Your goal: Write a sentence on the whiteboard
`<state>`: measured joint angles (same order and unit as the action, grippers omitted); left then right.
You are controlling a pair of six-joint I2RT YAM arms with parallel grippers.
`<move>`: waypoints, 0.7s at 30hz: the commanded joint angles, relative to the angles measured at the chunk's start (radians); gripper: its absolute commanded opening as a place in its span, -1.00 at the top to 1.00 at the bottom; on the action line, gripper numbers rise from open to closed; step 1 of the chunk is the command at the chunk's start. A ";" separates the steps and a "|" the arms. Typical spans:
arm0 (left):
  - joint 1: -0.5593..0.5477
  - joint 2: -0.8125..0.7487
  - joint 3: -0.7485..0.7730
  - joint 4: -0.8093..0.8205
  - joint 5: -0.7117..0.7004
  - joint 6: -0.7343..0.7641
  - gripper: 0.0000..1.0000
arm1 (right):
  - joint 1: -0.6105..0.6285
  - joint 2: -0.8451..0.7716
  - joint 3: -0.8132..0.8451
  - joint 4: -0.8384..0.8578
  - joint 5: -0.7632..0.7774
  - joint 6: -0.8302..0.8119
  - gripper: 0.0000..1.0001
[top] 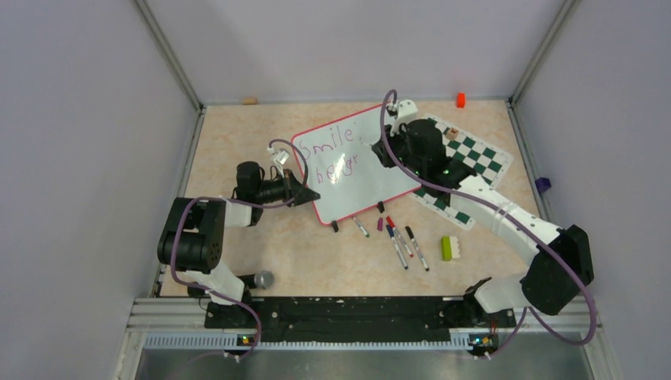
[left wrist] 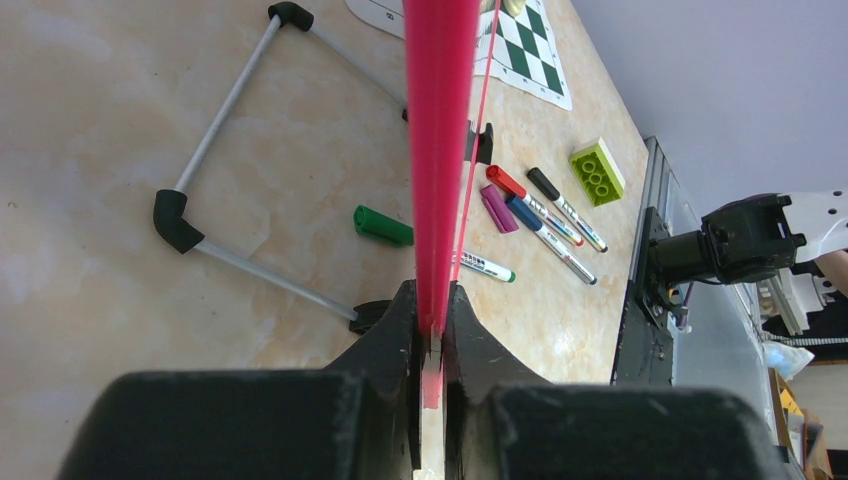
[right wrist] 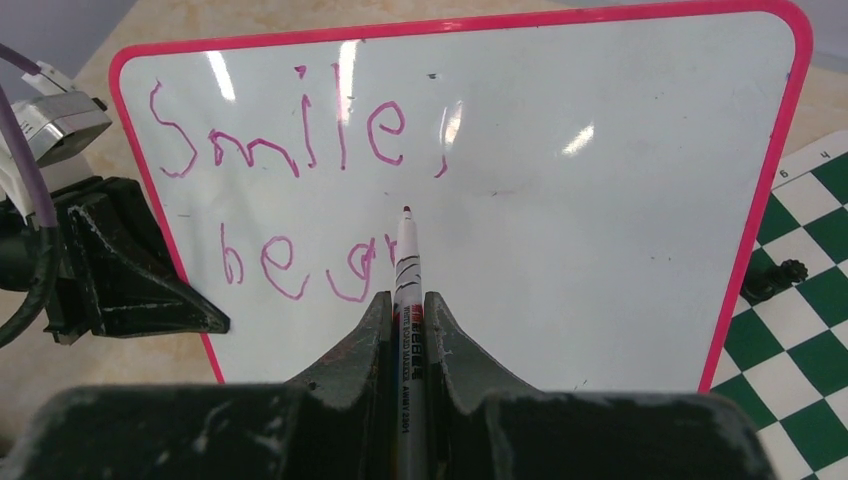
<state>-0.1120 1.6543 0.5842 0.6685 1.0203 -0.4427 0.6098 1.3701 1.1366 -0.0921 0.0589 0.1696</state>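
Note:
The whiteboard (top: 360,170) (right wrist: 600,200) stands tilted up mid-table, white with a red-pink rim. The sentence (right wrist: 290,150) (top: 332,154) is in purple-magenta marker: "Smile," above "be gr". My left gripper (top: 307,195) (left wrist: 436,315) is shut on the board's left rim (left wrist: 440,150), seen edge-on in the left wrist view. My right gripper (top: 385,154) (right wrist: 407,305) is shut on a white marker (right wrist: 406,255). The marker's tip is up above the "r".
A green-and-white chess mat (top: 475,158) (right wrist: 810,300) lies right of the board. Several markers (top: 403,241) (left wrist: 545,215), a purple cap (left wrist: 383,224) and a lime brick (top: 449,248) (left wrist: 598,172) lie in front. The board's grey rod stand (left wrist: 230,100) rests beneath it. An orange block (top: 460,100) sits far back.

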 commanded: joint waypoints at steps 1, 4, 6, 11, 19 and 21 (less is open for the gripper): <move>-0.012 0.038 -0.012 -0.127 -0.075 0.009 1.00 | -0.015 -0.006 -0.016 0.008 -0.006 0.016 1.00; -0.012 0.037 -0.012 -0.127 -0.076 0.009 1.00 | -0.015 0.006 -0.026 0.003 -0.017 0.017 1.00; -0.012 0.037 -0.012 -0.127 -0.075 0.010 1.00 | -0.015 0.015 -0.028 -0.002 -0.024 0.018 1.00; -0.012 0.036 -0.014 -0.127 -0.075 0.009 1.00 | -0.014 0.041 -0.024 -0.006 -0.036 0.017 1.00; -0.012 0.037 -0.012 -0.127 -0.075 0.010 1.00 | -0.014 0.077 -0.008 -0.002 -0.022 0.018 1.00; -0.013 0.037 -0.012 -0.127 -0.075 0.009 1.00 | -0.014 0.084 0.002 -0.005 -0.019 0.019 1.00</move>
<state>-0.1120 1.6543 0.5846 0.6682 1.0210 -0.4427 0.6052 1.4475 1.1122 -0.1200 0.0326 0.1799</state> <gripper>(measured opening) 0.074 0.099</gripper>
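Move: The marker in the right hand is headed for the blank spot just right of the "r" on the whiteboard, about 6 cm ahead, 4 cm left and 8 cm below. The "r" lies some 2 cm left of that spot; the comma after "Smile" is about 3 cm farther out and 3 cm higher than the spot, level with it sideways. From the left hand, the spot is roughly 8 cm ahead, 11 cm right and 6 cm up. Right hand lowers its marker about 5 cm towards the blank beside "r", tipping down; left keeps the board's edge. ##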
